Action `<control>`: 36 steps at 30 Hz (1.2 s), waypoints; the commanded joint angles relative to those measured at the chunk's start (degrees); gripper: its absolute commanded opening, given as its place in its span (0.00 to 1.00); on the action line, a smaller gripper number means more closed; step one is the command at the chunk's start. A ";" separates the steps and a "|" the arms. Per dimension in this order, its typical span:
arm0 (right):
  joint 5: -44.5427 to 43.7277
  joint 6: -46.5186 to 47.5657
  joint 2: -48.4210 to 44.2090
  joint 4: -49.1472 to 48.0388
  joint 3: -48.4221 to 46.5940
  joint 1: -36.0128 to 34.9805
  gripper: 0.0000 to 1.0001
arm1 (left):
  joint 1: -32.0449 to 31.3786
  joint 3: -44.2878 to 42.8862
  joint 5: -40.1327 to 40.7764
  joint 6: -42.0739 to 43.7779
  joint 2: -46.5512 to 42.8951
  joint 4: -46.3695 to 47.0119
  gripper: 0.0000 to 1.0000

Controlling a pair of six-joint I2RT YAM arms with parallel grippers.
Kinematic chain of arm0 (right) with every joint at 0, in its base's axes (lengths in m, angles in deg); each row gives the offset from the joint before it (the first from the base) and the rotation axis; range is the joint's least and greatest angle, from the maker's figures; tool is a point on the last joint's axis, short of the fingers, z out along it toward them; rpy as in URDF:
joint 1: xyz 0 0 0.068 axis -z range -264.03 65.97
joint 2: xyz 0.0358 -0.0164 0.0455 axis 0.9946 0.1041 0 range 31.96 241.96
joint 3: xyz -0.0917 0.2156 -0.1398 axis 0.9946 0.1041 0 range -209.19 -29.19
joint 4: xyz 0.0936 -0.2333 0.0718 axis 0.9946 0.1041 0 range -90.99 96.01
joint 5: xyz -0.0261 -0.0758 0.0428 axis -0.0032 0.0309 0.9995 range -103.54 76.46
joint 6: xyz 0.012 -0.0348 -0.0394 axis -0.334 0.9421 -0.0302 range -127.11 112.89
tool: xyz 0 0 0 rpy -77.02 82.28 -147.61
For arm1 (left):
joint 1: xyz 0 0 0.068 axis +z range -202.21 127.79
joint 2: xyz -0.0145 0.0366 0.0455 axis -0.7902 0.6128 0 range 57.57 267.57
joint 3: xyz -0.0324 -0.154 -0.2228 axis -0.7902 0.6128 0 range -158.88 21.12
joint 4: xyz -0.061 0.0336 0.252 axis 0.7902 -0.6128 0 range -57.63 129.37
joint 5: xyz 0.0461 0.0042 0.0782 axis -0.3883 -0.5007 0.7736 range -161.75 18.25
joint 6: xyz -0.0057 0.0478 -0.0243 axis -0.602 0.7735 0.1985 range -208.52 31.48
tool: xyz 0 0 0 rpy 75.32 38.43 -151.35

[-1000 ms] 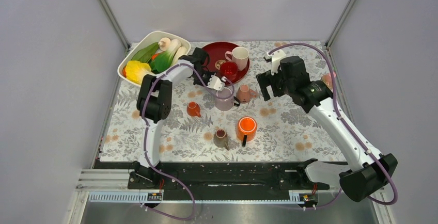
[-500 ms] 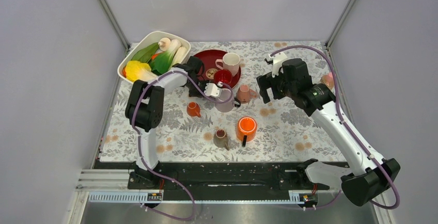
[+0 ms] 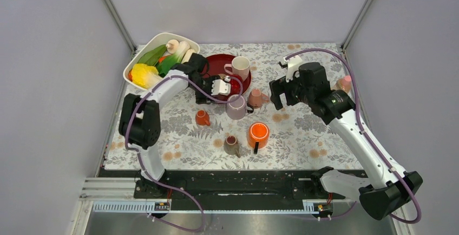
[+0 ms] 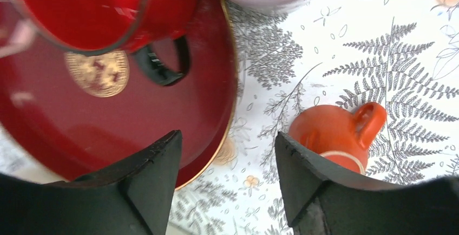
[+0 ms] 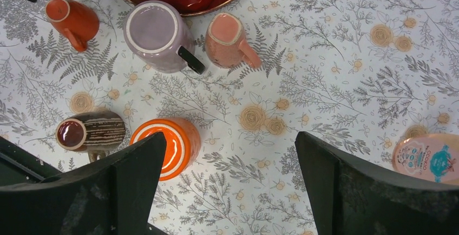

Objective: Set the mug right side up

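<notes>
A lilac mug [image 3: 236, 106] with a black handle stands on the flowered cloth just in front of the red plate [image 3: 212, 64]. In the right wrist view [image 5: 154, 36] its upward face is flat lilac with a pale ring and looks like its base. My left gripper [image 3: 219, 87] is open and empty, left of the mug and apart from it. Its fingers straddle the plate's edge [image 4: 227, 136]. My right gripper [image 3: 279, 91] is open wide and empty, high above the cloth [image 5: 230, 137].
On the plate stand a red mug [image 4: 103, 7] and a white mug [image 3: 240, 66]. A small orange mug [image 4: 338, 135], a pink mug [image 5: 227, 37], a large orange mug [image 5: 168, 145] and a brown striped mug [image 5: 92, 132] lie around. A white bowl [image 3: 138, 56] of vegetables is back left.
My left gripper has drawn back from the lilac mug toward the left. The red plate with its mugs has shifted a little left. The right arm has barely moved.
</notes>
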 commanded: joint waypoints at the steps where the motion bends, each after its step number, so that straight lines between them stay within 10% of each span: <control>1: 2.31 -0.51 -2.06 -0.47 0.61 -0.33 0.99 | -0.24 -3.13 -5.29 -1.39 -9.55 -3.43 0.69; 6: 3.72 -0.74 -3.53 -1.44 1.56 -0.32 0.99 | -7.07 6.43 -0.14 11.08 -16.55 -14.19 0.67; 19: 6.75 -0.88 -3.54 -3.02 2.78 -0.39 0.99 | -13.37 19.77 13.26 8.46 -12.51 7.17 0.62; 29: 7.92 -0.72 -3.93 -3.22 2.83 -0.35 0.99 | -13.20 20.73 19.33 8.43 -8.14 8.21 0.42; 36: 8.47 -0.97 -4.09 -3.23 2.88 -0.38 0.99 | -12.84 18.30 23.12 2.76 -7.50 9.52 0.00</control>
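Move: The small red-orange mug, standing upside down, is about 6 cm back from the left gripper, 2 cm to its left and 5 cm lower. The lavender mug is roughly 9 cm to that gripper's right and 3 cm back. The red mug on the tray is some 5 cm ahead and 9 cm right, and the tray's middle about 8 cm ahead and 4 cm right. From the right gripper the small mug is about 27 cm left, 3 cm ahead and well below. Lift the left gripper off the tray's near rim and swing it back about 13 cm in a low arc beyond the small red-orange mug's handle, then bring it forward some 6 cm while sinking onto the handle. Tip the fingers nearly straight down on the way, turning slightly clockwise, and close them to pinch the handle. Let the open right gripper ease a couple of centimetres back and left, touching nothing. ##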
